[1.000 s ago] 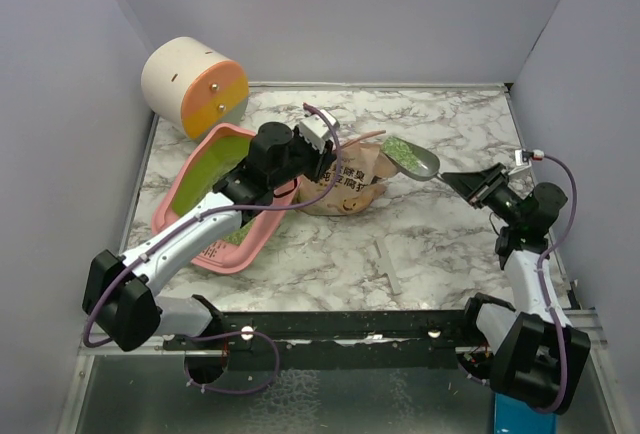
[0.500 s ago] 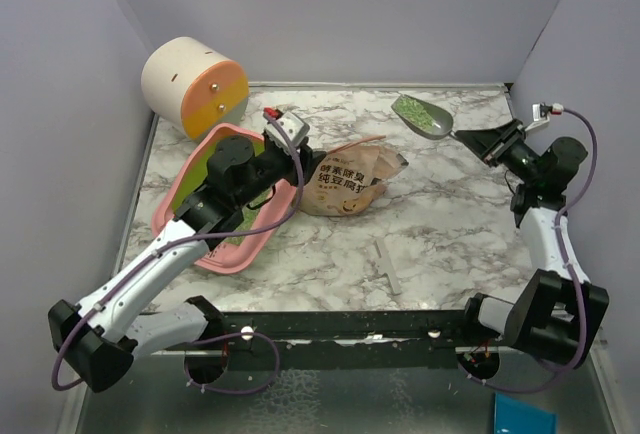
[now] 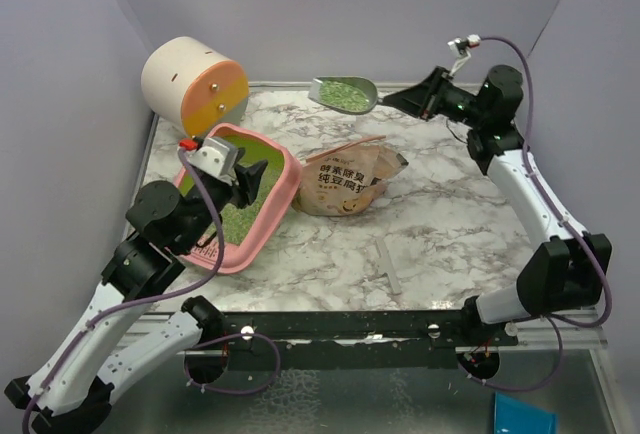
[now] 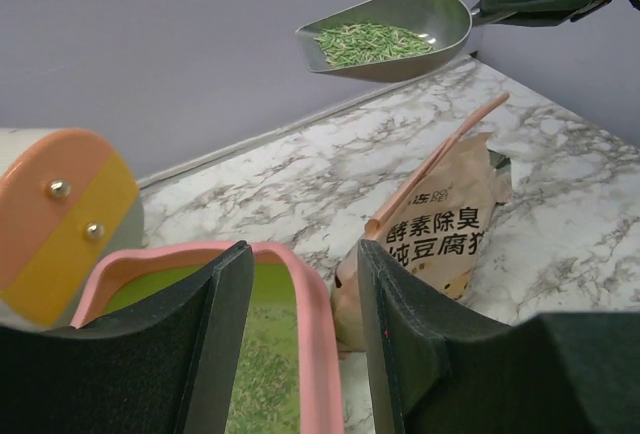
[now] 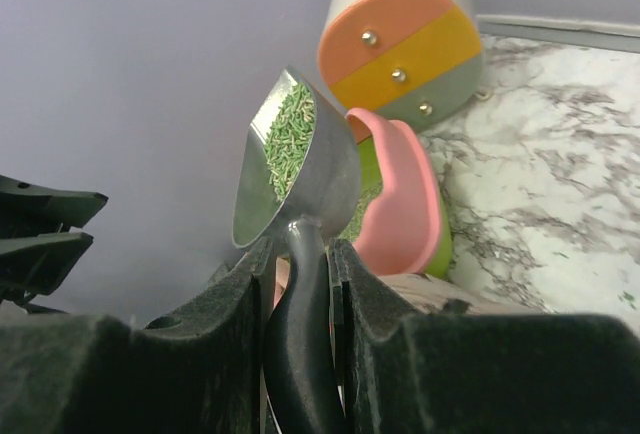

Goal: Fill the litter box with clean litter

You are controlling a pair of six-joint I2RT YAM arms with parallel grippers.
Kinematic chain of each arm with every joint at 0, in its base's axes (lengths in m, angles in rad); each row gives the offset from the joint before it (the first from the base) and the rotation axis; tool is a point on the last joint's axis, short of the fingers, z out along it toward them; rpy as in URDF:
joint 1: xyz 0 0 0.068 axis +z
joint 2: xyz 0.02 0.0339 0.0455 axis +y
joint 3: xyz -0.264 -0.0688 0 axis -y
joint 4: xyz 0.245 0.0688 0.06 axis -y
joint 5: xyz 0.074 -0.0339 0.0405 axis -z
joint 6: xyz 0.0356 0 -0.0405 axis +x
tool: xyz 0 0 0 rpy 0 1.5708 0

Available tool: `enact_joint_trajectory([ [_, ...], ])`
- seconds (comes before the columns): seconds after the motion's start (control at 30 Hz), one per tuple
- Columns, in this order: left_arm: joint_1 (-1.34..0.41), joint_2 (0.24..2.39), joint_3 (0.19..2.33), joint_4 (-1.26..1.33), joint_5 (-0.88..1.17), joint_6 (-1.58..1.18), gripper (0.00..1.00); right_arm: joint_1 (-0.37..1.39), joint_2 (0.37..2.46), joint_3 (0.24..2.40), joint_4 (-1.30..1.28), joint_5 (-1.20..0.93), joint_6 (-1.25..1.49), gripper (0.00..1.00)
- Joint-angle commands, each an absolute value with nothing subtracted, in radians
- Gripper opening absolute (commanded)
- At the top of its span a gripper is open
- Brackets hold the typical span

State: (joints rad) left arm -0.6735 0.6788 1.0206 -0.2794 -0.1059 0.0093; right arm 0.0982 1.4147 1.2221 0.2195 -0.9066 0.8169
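Observation:
The pink litter box lies at the left, one end propped up, with greenish clean litter on its lime bottom. My left gripper hovers open over it. In the left wrist view its jaws straddle the pink rim without touching it. My right gripper is shut on the black handle of a metal scoop, held high near the back wall. The scoop carries green litter, and the right gripper has the handle pinched between its pads.
A tan paper bag with printed characters lies open right of the box. A cream-and-orange cylinder stands at the back left corner. A thin pale strip lies on the marble nearer the front. Grey walls enclose three sides.
The left gripper has opened and drawn back from the bag to over the litter box. The right arm has lifted the loaded scoop up and carried it back and leftward.

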Motion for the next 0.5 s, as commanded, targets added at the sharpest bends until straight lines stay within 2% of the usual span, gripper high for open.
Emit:
enact_joint_trajectory([
  [0.0,-0.671,0.592,1.049,-0.359,-0.255,0.004,0.48,0.283,1.511,1.436,0.042,-0.808,0.659,0.01],
  [0.27,-0.672,0.495,1.099,-0.436,-0.364,-0.006,0.45,0.627,1.773,1.923,-0.434,-0.532,0.321,0.01],
  [0.47,-0.672,0.463,1.13,-0.496,-0.413,0.0,0.45,0.773,1.913,2.083,-0.613,-0.293,0.199,0.01],
])
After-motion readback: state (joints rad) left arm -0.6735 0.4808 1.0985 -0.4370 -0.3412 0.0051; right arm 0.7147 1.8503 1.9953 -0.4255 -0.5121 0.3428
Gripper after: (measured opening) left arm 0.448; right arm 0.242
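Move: The litter box's middle lies about 34 cm to the right hand's left, practically level with it front to back and some 31 cm below. Between them, the paper litter bag stands about 4 cm left, 1 cm farther out and 28 cm down. The white drum is roughly 28 cm ahead, 46 cm left and 24 cm down. From the left hand, the litter box is about 13 cm ahead, 9 cm left and 34 cm below. The loaded scoop, still gripped by its handle, is swept quickly left by the right hand, over 20 cm, high past the paper litter bag to the litter box, drawing back slightly near the end. On the way the hand swings counter-clockwise and dips the scoop's mouth some 20 degrees. The left hand, partly open, backs off left, back and up by about 10 cm. ##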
